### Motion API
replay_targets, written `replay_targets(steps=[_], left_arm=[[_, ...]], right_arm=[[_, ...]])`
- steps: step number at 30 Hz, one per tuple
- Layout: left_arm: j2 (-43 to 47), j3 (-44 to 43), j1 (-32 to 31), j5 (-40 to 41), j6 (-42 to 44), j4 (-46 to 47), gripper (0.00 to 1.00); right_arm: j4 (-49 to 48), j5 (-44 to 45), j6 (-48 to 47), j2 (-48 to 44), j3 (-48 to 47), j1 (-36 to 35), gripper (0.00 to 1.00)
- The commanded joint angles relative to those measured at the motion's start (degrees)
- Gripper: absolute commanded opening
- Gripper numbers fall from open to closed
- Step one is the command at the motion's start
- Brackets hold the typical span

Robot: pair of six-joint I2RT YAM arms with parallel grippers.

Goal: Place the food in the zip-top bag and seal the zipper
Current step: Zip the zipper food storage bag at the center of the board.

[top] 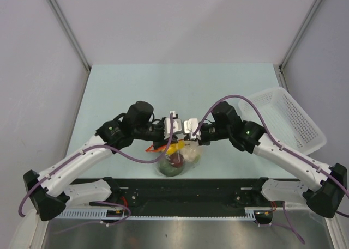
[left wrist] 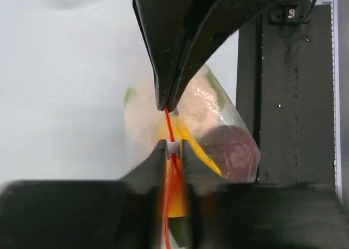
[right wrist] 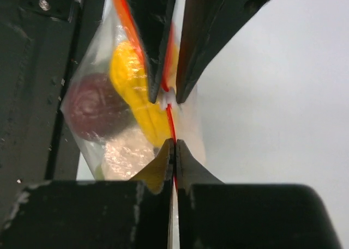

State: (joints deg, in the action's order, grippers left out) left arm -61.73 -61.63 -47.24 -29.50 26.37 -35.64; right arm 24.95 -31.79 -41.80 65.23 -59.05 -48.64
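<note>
The clear zip-top bag (top: 178, 159) hangs between my two grippers just above the table's near edge. The food sits inside it: a dark red piece (left wrist: 232, 151), a yellow piece (left wrist: 192, 146), a pale cream piece (left wrist: 197, 104) and some green (top: 172, 170). My left gripper (left wrist: 173, 147) is slightly open around the white slider of the orange-red zipper (left wrist: 169, 123). Facing it, a short way along the strip, my right gripper (right wrist: 174, 146) is shut on the zipper (right wrist: 171, 115) itself. In the top view the left gripper (top: 175, 122) and the right gripper (top: 188, 126) nearly touch.
A white perforated basket (top: 289, 118) stands tilted at the table's right edge. The black base rail (top: 174, 186) of the arms runs along the table's near edge. Grey walls close in the table on both sides and the back.
</note>
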Motion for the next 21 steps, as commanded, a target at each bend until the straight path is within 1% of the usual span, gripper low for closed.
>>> replay_targets(steps=[1, 3, 4, 5, 6, 10, 14, 21], left_arm=[[3.6, -3.4, 2.2, 0.1, -6.5, 4.7, 0.35], [5.7, -3.5, 5.0, 0.4, -9.4, 4.3, 0.54], [6.4, -3.7, 6.8, 0.9, -9.6, 3.8, 0.57], [7.1, -3.8, 7.3, 1.7, -9.5, 3.2, 0.64], [7.5, -3.8, 7.9, 2.3, -9.0, 1.7, 0.66], [8.2, -2.3, 8.7, 2.2, -7.9, -2.0, 0.68], [8.8, 0.0, 9.2, 5.1, -9.0, -0.4, 0.68], [6.2, 1.3, 9.7, 4.0, -7.8, -1.2, 0.67]], right_arm=[[0.2, 3.5, -1.4, 0.1, -1.2, -0.8, 0.00], [-0.2, 3.4, -1.0, -0.7, -1.2, -0.8, 0.00], [-0.8, 3.1, -1.1, -1.0, -1.2, -0.8, 0.00], [-1.1, 3.0, -1.2, -1.2, -1.2, -0.8, 0.00], [-1.5, 2.9, -1.2, -1.2, -1.2, -0.8, 0.00], [-1.6, 2.1, -2.1, -1.9, -1.2, -0.8, 0.00], [-1.7, 1.4, -2.9, -2.2, -1.2, -0.8, 0.00], [-1.6, 0.4, -4.3, -2.7, -1.2, -0.8, 0.00]])
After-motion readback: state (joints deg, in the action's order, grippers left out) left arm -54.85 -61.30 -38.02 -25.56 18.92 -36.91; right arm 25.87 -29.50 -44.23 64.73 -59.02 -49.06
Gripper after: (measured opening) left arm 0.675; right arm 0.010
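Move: The slider sits between the left gripper's barely parted fingertips, about 1 cm to the right of its hand point. The zip's left end, where the left hand heads, lies some 8 cm left of it, 2 cm back and 3 cm lower; the yellow food in the bag is about 2 cm back, 1 cm left and 5 cm below. For the right hand, level with it, the slider lies about 2 cm to its left. Open the left gripper to about two thirds to free the slider, and bring it left and up, with some forward, away from the right gripper; then ease it down some 3 cm over the unsealed left stretch of zip, ending about 5 cm left and turned some 15 degrees counter-clockwise. Keep the right gripper shut and in place, pinching the zip just right of the slider. ##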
